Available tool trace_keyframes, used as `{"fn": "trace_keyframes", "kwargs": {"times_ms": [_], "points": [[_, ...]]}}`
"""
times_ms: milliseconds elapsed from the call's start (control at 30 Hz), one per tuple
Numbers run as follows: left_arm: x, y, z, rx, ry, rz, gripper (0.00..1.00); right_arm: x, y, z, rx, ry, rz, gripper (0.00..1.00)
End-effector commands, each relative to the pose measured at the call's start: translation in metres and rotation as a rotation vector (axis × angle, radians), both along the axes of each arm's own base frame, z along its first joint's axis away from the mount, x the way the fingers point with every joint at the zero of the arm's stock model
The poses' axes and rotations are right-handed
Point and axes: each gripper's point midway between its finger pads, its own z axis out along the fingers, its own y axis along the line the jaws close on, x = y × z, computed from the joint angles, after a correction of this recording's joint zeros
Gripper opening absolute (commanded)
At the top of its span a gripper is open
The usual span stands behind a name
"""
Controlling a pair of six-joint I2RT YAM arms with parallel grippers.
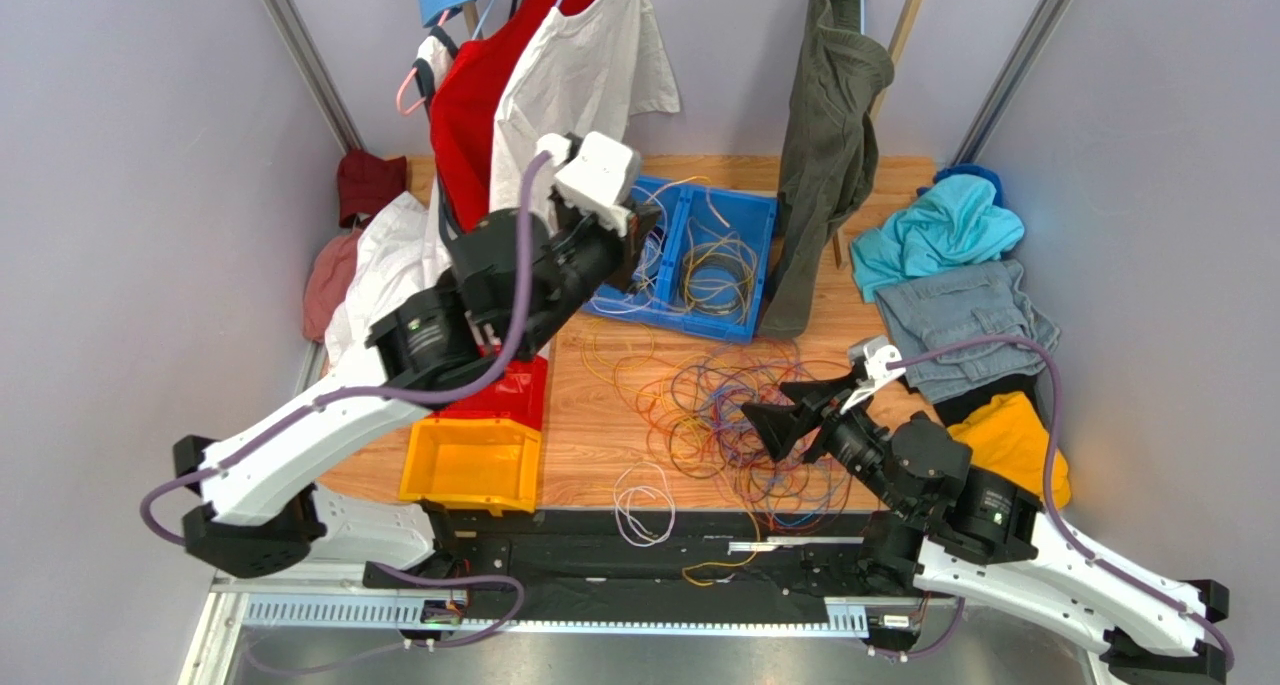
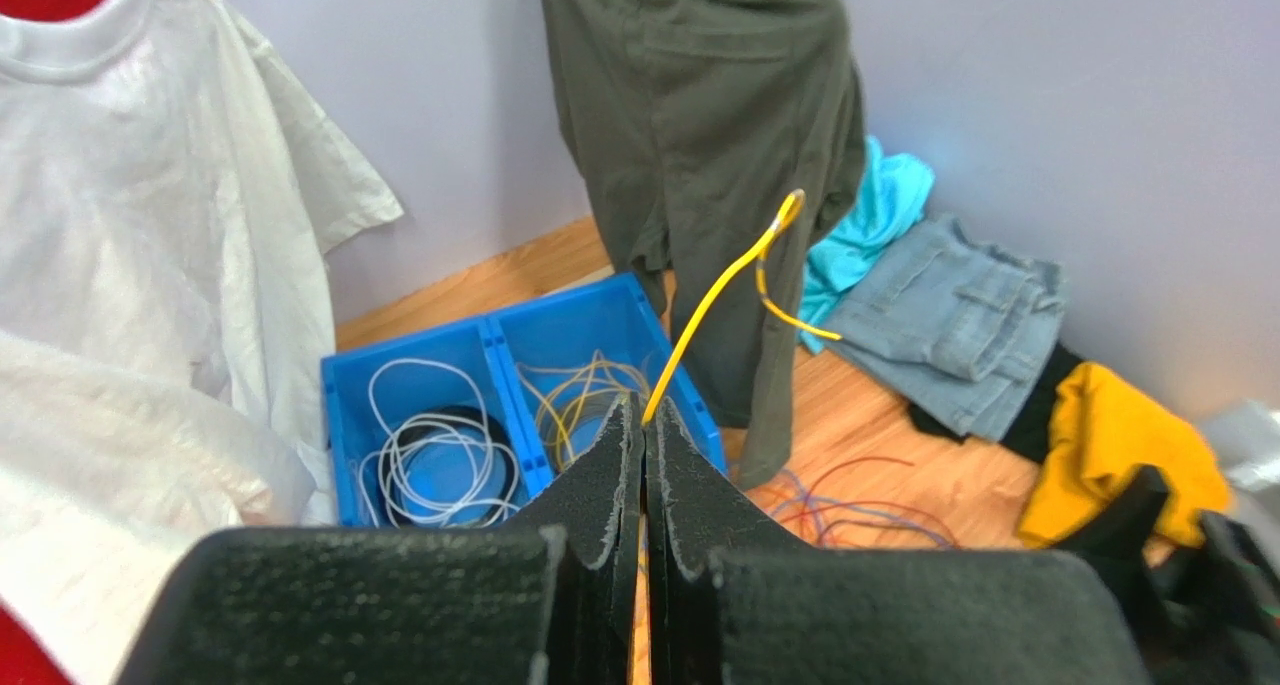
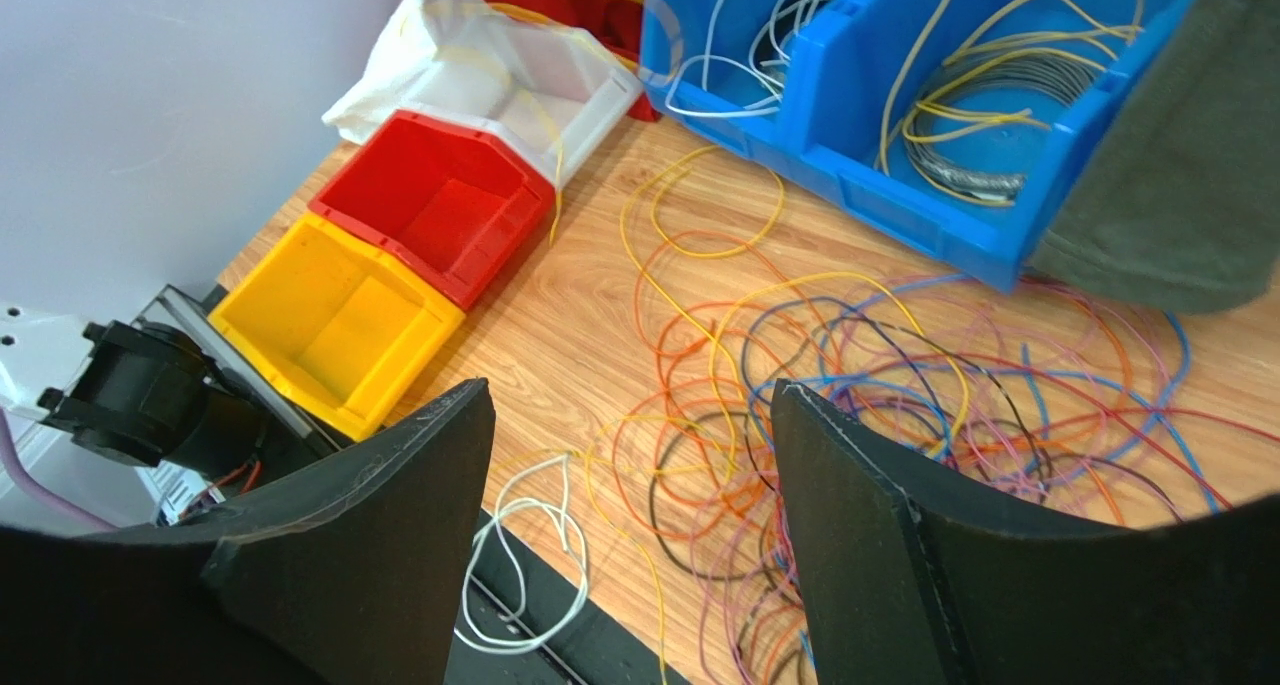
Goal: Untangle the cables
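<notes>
A tangle of thin cables in orange, purple, blue, red and yellow lies on the wooden table in front of the blue bin. The right wrist view shows the same tangle. My left gripper is raised over the blue bin, shut on a yellow cable that rises from its fingertips and bends over. From above, the left gripper sits at the bin's left compartment. My right gripper hangs open above the tangle, nothing between its fingers. A white cable loops over the table's front edge.
The blue bin holds white cables on the left and yellow ones on the right. A red bin and a yellow bin stand at the left. An olive garment hangs by the bin; jeans and other clothes lie at the right.
</notes>
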Motion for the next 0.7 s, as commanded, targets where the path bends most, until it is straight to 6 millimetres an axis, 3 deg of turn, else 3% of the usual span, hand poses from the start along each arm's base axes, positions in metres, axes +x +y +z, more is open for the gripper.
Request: {"fn": "trace_keyframes", "kwargs": {"times_ms": [0, 233, 300, 333, 400, 433, 467, 533, 567, 600, 667], "points": [[0.026, -0.017, 0.003, -0.014, 0.007, -0.02, 0.0, 0.001, -0.015, -0.002, -0.003, 0.009, -0.052, 0.72], [0.08, -0.04, 0.006, -0.015, 0.01, -0.005, 0.0, -0.001, -0.02, 0.006, 0.028, 0.031, -0.062, 0.7], [0.092, -0.04, 0.018, -0.026, -0.011, 0.007, 0.0, -0.002, -0.021, 0.009, 0.037, 0.031, -0.059, 0.7], [0.102, -0.049, 0.008, -0.001, 0.0, 0.008, 0.0, -0.003, -0.022, 0.011, 0.038, 0.029, -0.057, 0.7], [0.115, -0.052, 0.008, 0.006, -0.001, 0.019, 0.0, -0.004, -0.025, 0.015, 0.044, 0.025, -0.06, 0.7], [0.118, -0.053, 0.019, -0.012, -0.016, 0.017, 0.0, -0.005, -0.026, 0.016, 0.047, 0.024, -0.059, 0.7], [0.13, -0.059, 0.008, 0.006, 0.0, 0.022, 0.0, -0.005, -0.027, 0.016, 0.048, 0.023, -0.06, 0.7], [0.137, -0.062, 0.017, -0.014, -0.013, 0.022, 0.0, -0.005, -0.031, 0.018, 0.058, 0.016, -0.067, 0.7], [0.149, -0.067, 0.009, -0.007, 0.002, 0.027, 0.0, -0.006, -0.032, 0.019, 0.057, 0.012, -0.065, 0.7], [0.151, -0.067, 0.016, -0.025, -0.006, 0.024, 0.0, -0.005, -0.035, 0.019, 0.056, 0.009, -0.077, 0.7], [0.163, -0.071, 0.01, -0.033, 0.007, 0.024, 0.0, -0.005, -0.038, 0.019, 0.055, 0.005, -0.083, 0.7]]}}
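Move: The right compartment of the blue bin, where the held yellow cable is headed, lies about 20 cm ahead of the left hand, 13 cm to its right and some 43 cm below. The bin's left compartment is level with it, 15 cm to its left; the green trousers hang 12 cm right of it and 5 cm farther out. From the right hand, the right compartment lies about 27 cm ahead, 2 cm left and 20 cm below. Carrying the yellow cable high in its still-shut fingers, the left hand sweeps quickly forward some 15 cm and 7 cm to the right, towards the space over the bin's right compartment. It dips about 3 cm early on, then climbs back, its wrist almost steady. The empty right hand, still open above the tangle, eases about 2.5 cm to its right. ##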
